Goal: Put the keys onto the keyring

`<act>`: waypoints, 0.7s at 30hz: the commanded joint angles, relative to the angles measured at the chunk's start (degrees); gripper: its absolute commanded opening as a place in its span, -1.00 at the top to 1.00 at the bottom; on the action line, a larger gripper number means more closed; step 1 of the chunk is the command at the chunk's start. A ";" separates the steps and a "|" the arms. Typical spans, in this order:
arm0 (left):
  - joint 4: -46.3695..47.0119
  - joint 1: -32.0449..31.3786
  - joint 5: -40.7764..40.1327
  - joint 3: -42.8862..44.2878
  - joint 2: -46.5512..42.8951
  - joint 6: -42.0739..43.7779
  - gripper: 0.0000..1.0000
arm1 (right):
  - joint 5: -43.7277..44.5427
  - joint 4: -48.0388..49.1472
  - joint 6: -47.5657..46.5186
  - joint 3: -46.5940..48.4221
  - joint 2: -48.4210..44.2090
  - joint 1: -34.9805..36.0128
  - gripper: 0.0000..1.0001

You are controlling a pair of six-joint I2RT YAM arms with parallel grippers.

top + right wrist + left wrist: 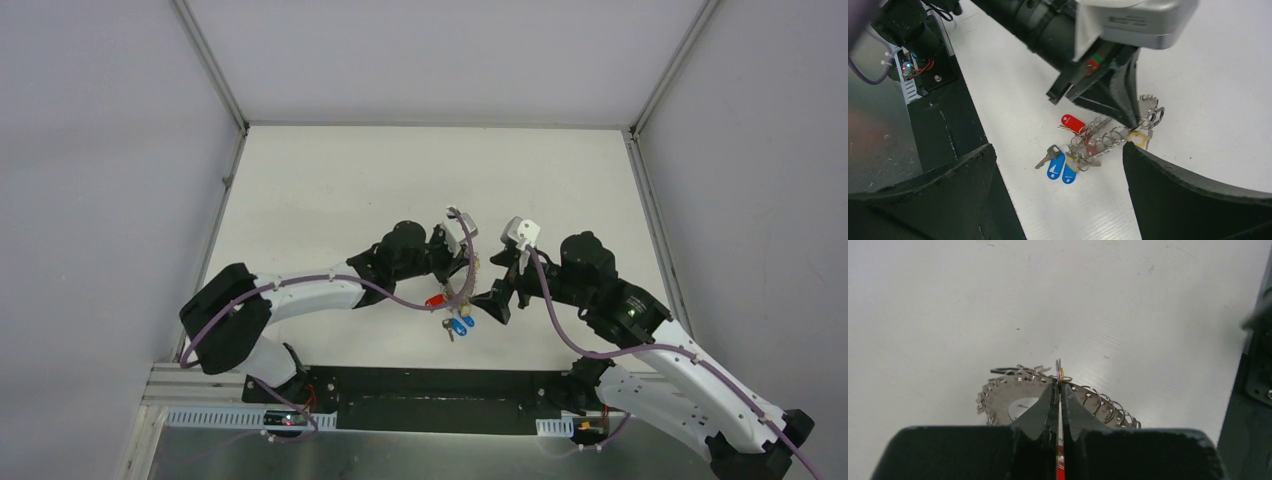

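Observation:
The keyring is a grey coil of wire loops held up over the white table, seen as a wreath in the left wrist view. Keys hang around it: a red one, two blue ones, and a yellow one. From above, the red key and blue keys show. My left gripper is shut on a thin silver loop at the keyring's rim, edge-on. My right gripper hangs open above the blue keys, a little apart from the left gripper.
The black base plate and a metal rail run along the near edge. A circuit board with wires sits left of the right gripper. Grey walls enclose the white table.

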 commanded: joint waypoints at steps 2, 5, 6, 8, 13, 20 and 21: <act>6.63 3.27 1.23 8.24 6.97 -3.86 1.00 | 1.54 0.15 1.45 -0.30 -1.55 -0.06 -1.00; 7.16 4.74 3.65 11.22 10.53 -4.33 1.00 | 2.04 -0.46 1.31 -0.21 -1.82 -0.03 -0.99; 7.49 5.21 4.25 11.88 11.30 -4.50 0.87 | 2.14 -0.58 1.23 -0.12 -1.92 0.01 -1.00; 8.10 6.18 4.79 12.56 12.12 -5.37 0.55 | 2.32 -0.74 1.22 -0.07 -2.08 -0.03 -1.00; 8.65 8.88 4.80 11.78 10.63 -8.51 -0.21 | 2.60 -0.96 1.14 -0.19 -1.90 -0.03 -0.99; 7.17 13.69 0.64 4.68 2.10 -8.70 -0.54 | 2.34 0.21 1.62 0.32 1.39 -0.67 -1.00; 6.89 14.77 0.04 3.08 -0.23 -9.11 -0.58 | 2.03 0.69 2.15 0.39 2.31 -1.10 -0.99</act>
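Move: My left hand already holds the keyring by one wire ring; the disc slants down and back, its middle about 4 cm back and 6 cm below. Clear table for it lies some 5 cm ahead, neither left nor right, about 11 cm below. At table height, the red tag is 4 cm back and 7 cm left, the blue tags 10 cm back and 1 cm left. From my right hand that clear spot lies roughly 13 cm ahead, 3 cm left and 19 cm below. I draw the hanging keyring forward with my left hand, nearly level and easing slightly right, so the disc can lie down on the table. After about 6 cm I open the shut fingers to roughly three-quarters and let go of the wire ring, still going forward to some 9 cm in all, then lifting about 2 cm and swinging back left as the wrist turns some 10 degrees counter-clockwise. ##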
